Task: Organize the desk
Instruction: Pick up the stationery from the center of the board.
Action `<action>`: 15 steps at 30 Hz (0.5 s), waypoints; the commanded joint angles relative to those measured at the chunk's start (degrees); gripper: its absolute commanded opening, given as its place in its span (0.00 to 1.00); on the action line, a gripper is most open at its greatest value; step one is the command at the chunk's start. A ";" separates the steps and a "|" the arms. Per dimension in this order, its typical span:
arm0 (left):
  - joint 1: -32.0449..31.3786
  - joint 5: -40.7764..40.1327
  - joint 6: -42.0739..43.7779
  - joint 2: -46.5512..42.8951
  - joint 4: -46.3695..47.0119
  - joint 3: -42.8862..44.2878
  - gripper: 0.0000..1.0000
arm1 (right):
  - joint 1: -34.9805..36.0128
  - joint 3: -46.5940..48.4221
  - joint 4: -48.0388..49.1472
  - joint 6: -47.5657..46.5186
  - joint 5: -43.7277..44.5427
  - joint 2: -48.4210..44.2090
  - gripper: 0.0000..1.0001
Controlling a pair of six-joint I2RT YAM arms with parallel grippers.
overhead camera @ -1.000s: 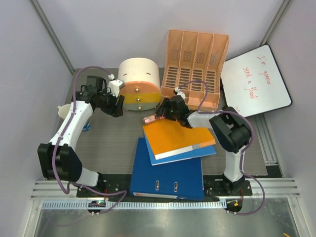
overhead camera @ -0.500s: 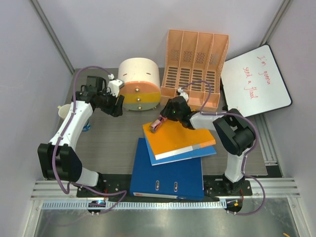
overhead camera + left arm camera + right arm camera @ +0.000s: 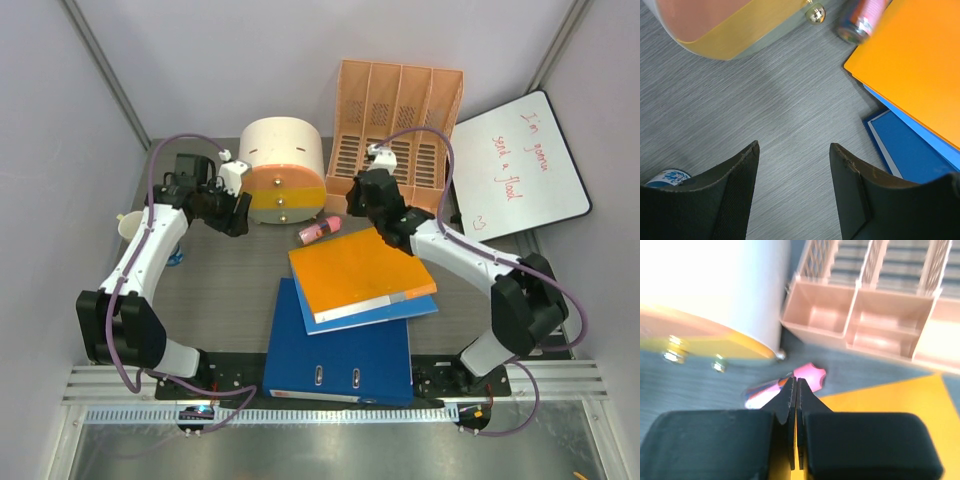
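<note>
The desk (image 3: 220, 290) is a dark grey wood-grain top. On it lie a blue binder (image 3: 340, 355) and, on top of that, an orange folder (image 3: 360, 272). A pink glue stick (image 3: 320, 229) rests flat between the folder's far corner and the round drawer unit (image 3: 283, 172). My right gripper (image 3: 356, 200) hovers just right of the stick, shut and empty. In the right wrist view the closed right gripper (image 3: 796, 382) partly covers the glue stick (image 3: 811, 375). My left gripper (image 3: 240, 213) is open beside the drawer unit, with bare desk (image 3: 765, 100) showing through the left gripper (image 3: 794, 150).
A peach file organizer (image 3: 400, 135) stands at the back. A whiteboard (image 3: 520, 165) with red writing leans at the right. A pale cup (image 3: 128, 225) and a small blue-and-white item (image 3: 667, 177) sit by the left arm.
The right gripper has drawn back from the folder corner toward the organizer and shut empty. Its elbow swung right. The glue stick now lies on the desk beside the drawer unit. The left arm has not moved.
</note>
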 commanded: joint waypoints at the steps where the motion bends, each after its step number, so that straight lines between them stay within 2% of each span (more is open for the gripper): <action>1: 0.15 0.39 -0.27 -1.57 1.74 1.21 0.59 | 0.33 5.54 -5.44 -2.65 4.15 -0.41 0.16; 4: 0.15 0.39 -0.36 -1.83 2.01 1.04 0.59 | 0.42 6.78 -7.65 4.79 0.11 2.85 0.35; 8: 0.15 0.12 -0.10 -2.10 1.92 0.78 0.59 | 0.86 7.48 -6.60 12.38 -3.33 9.70 0.37; 15: 0.06 1.96 -1.50 -1.31 2.88 -0.63 0.59 | 2.18 12.93 -8.18 13.45 -2.19 17.53 0.39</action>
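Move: The pink-capped bottle, today's stationery, lies about 7 cm left of the right hand, some 2 cm farther out and 13 cm below. From this hand the drawer cabinet stands about 11 cm ahead and 16 cm left, the file rack 17 cm ahead and 7 cm right, and the orange folder 8 cm back and 2 cm right. From the left hand the bottle is roughly 8 cm ahead, 18 cm right and 13 cm below. Up a few centimetres first, with a slight forward drift, the empty right hand then turns over and drops quickly some 13 cm while shifting about 3 cm left, back down towards the bottle's pink cap. The shut fingers part to somewhat under half open, and the wrist tips them more steeply down; they end just above and short of the cap, not yet around it. ##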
